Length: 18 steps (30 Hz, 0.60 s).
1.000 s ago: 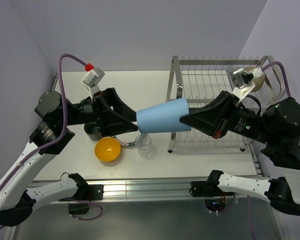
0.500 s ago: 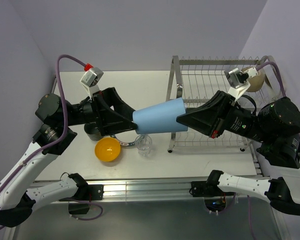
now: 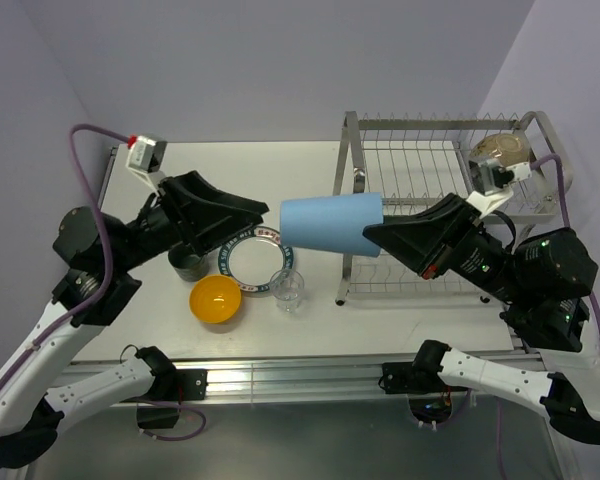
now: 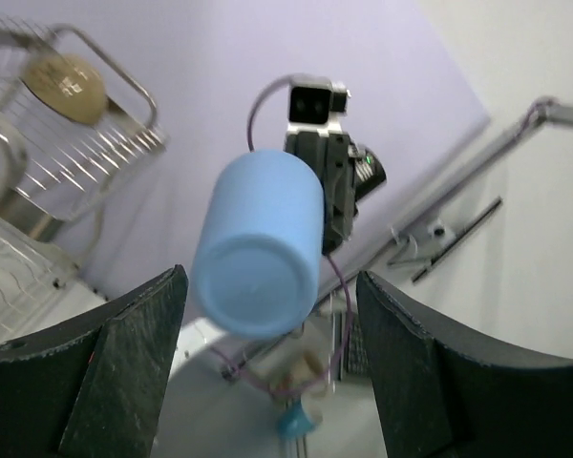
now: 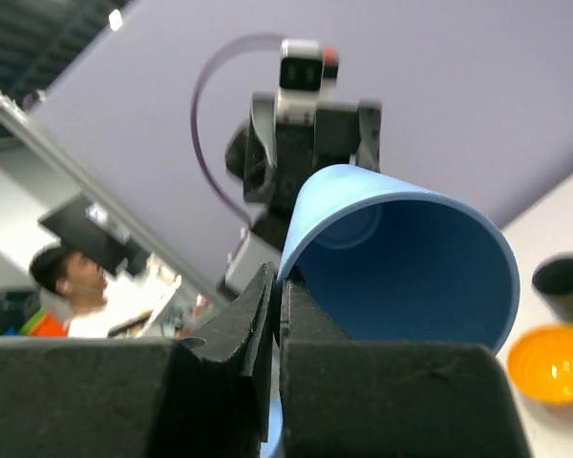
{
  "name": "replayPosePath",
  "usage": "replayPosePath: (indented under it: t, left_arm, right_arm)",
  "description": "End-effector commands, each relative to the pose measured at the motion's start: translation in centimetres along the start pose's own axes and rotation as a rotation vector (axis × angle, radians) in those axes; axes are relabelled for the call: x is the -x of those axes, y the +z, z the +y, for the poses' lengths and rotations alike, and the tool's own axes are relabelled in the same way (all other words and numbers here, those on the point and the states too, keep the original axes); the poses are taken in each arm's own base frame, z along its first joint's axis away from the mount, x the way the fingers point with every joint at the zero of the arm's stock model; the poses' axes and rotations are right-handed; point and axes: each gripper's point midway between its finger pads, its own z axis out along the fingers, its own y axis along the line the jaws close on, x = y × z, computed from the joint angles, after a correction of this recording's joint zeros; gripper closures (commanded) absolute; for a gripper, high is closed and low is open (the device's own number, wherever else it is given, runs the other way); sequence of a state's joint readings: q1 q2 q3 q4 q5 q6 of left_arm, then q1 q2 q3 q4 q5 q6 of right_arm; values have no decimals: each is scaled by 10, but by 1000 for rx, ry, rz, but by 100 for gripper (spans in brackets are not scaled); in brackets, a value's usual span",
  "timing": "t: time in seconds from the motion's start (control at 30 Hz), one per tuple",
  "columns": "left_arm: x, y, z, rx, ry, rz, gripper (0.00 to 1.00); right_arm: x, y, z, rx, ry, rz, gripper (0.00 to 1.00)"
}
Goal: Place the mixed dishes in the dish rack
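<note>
The light blue tumbler (image 3: pixel 330 222) hangs on its side in the air in front of the dish rack (image 3: pixel 410 160). My right gripper (image 3: pixel 372 235) is shut on its rim; the right wrist view shows the jaws (image 5: pixel 279 286) pinching the wall of the tumbler (image 5: pixel 411 258). My left gripper (image 3: pixel 260 222) is open and stands just left of the tumbler's base without touching it. In the left wrist view the tumbler (image 4: pixel 258 248) floats between my spread fingers (image 4: pixel 134 353). The beige bowl (image 3: pixel 502 150) sits in the rack's upper right corner.
On the table lie the white plate with a teal rim (image 3: pixel 258 262), the small orange bowl (image 3: pixel 215 298), the clear glass (image 3: pixel 288 288) and the dark mug (image 3: pixel 187 262), all under my left arm. The rack's left post (image 3: pixel 346 200) stands just behind the tumbler.
My left gripper has let go of the tumbler's base, opened and drawn back to the left. The right gripper keeps the tumbler and has held it nearly in place.
</note>
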State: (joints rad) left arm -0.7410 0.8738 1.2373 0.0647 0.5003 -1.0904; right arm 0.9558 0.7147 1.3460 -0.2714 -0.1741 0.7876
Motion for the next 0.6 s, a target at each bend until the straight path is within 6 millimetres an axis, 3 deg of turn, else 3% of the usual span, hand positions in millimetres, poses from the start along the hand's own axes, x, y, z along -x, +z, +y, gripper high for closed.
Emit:
replayPosePath:
  t: [0.0, 0.07, 0.3, 0.57]
  left_arm:
    - [52, -7, -14, 21, 14, -277, 22]
    - [67, -10, -18, 46, 50, -336, 21]
    - [86, -16, -2, 109, 29, -473, 21]
    - [87, 2, -6, 30, 65, -461, 20]
  right_arm:
    - [58, -1, 23, 50, -44, -250, 100]
    - [64, 2, 23, 38, -62, -274, 100]
    - [79, 25, 9, -14, -85, -345, 100]
    - [78, 60, 10, 43, -77, -353, 100]
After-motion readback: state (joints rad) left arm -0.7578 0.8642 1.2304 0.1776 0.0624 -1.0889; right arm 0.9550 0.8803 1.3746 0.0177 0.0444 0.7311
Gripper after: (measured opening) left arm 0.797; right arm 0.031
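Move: The blue cup, held by its rim in the right gripper, has its middle about 8 cm to the right of the open left gripper, nearly level and 1 cm back. From the right gripper, the dish rack's upper tier lies roughly 30 cm ahead, 21 cm right and 26 cm down, and the brown bowl on it 29 cm ahead and 31 cm right. The glass stands on the table some 11 cm ahead of the left gripper, 2 cm right. Keep the right gripper's pinch on the blue cup's rim and carry the cup forward about 6 cm and up 4 to 5, drifting slightly right, then left; swing the fingers clockwise and tip them up a little. Bring the left gripper along, open and clear of the cup's base, forward, up and left, turning some 20 degrees counter-clockwise as its fingers tip up. ##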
